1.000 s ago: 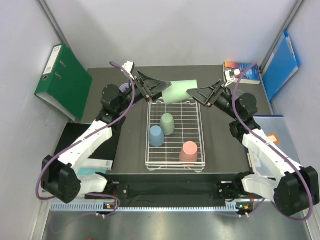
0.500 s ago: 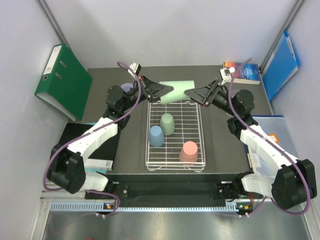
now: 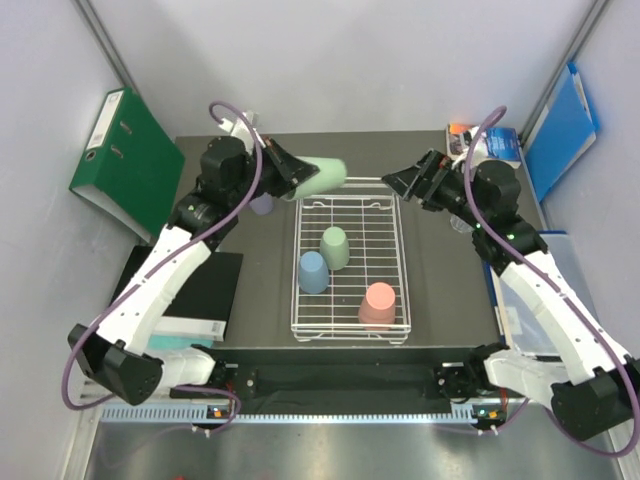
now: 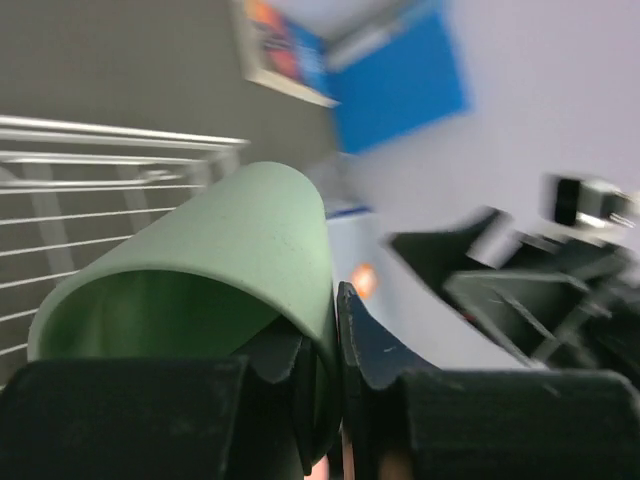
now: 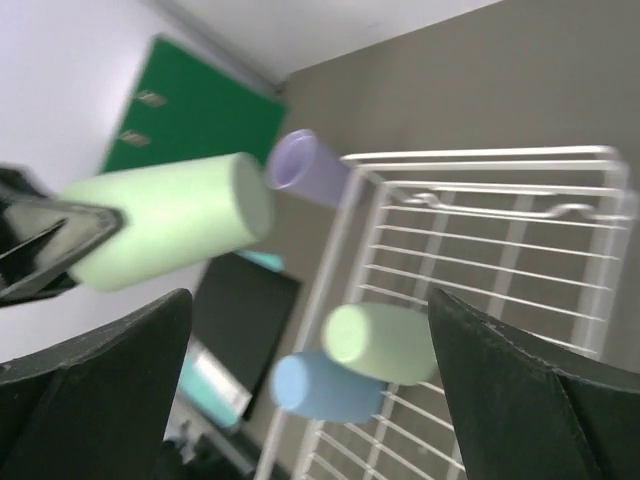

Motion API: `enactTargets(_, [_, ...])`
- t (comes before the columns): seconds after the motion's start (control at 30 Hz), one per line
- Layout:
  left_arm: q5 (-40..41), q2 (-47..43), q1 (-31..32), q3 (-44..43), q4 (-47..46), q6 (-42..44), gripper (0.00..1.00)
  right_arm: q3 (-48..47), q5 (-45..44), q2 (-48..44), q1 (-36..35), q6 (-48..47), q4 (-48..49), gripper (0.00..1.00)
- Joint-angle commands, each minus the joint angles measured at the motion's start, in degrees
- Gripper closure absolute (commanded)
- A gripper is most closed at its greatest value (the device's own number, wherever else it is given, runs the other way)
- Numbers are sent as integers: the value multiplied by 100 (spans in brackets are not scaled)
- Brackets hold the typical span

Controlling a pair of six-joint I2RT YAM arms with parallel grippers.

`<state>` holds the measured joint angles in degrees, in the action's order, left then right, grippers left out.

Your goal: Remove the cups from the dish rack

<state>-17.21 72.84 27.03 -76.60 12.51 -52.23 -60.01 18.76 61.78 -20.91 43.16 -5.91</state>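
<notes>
My left gripper (image 3: 292, 172) is shut on the rim of a mint green cup (image 3: 322, 177), which lies on its side in the air above the far left corner of the white wire dish rack (image 3: 399, 262). In the left wrist view one finger sits inside the cup (image 4: 220, 265) and the other outside it. My right gripper (image 3: 405, 181) stands open and empty over the rack's far right corner, apart from that cup (image 5: 165, 230). In the rack stand a green cup (image 3: 335, 248), a blue cup (image 3: 313, 271) and a pink cup (image 3: 377, 304), all upside down. A lilac cup (image 3: 262, 203) rests on the table left of the rack.
A green binder (image 3: 125, 160) leans at the far left. A blue folder (image 3: 560, 130) and a book (image 3: 490, 145) sit at the far right. A black pad (image 3: 195, 290) lies on the table left of the rack, under the left arm.
The right gripper has let go of the mint green cup, opened wide and drawn back right. The left gripper has shut on the cup and carried it left.
</notes>
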Motion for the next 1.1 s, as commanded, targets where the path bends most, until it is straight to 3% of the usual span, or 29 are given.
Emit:
enactTargets(0.0, [2996,80,-39,-732,3162,916,100,-598,-1796,-210,-71,-1002,-1604,0])
enactTargets(0.13, [4179,810,-31,-1707,4826,1231,100,-1214,-2464,272,-106,-1414,-2728,0])
enactTargets(0.27, [4516,1022,-40,-1683,5033,1487,100,-1523,-2887,704,-203,-1538,-3381,0])
enactTargets(0.6, [3673,2374,-83,-1314,4859,1751,100,-1391,-2756,660,-318,-1565,-3337,0])
enactTargets(1.07, [2899,3210,-453,-1217,4295,1865,100,-1066,-2720,563,-379,-1670,-3311,0])
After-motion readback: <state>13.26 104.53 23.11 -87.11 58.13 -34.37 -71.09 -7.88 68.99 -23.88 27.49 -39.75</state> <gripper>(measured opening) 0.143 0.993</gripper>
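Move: The left hand holds the larger green cup high over the back-left part of the dish rack; the open table it is taken to lies about 14 cm left, level fore and aft, some 36 cm down. From this hand the purple cup stands about 12 cm ahead and 13 cm left; in the rack, the blue cup is 7 cm back, straight below. From the empty right hand, the small green cup lies 12 cm left, level, and the coral cup 12 cm back, 2 cm left, both about 27 cm down. Keeping its pinch on the rim of the larger green cup, the left hand swings about 13 cm left across the rack's left rail while already sinking, then drops nearly straight towards the open table, some 28 cm down in all, its wrist turning until the fingers point steeply down and easing off at the end. The right hand, empty and wide open throughout, draws away from the cup to the right and down, tipping its fingers downward and turning a little clockwise, to hover just outside the rack's right rail. ##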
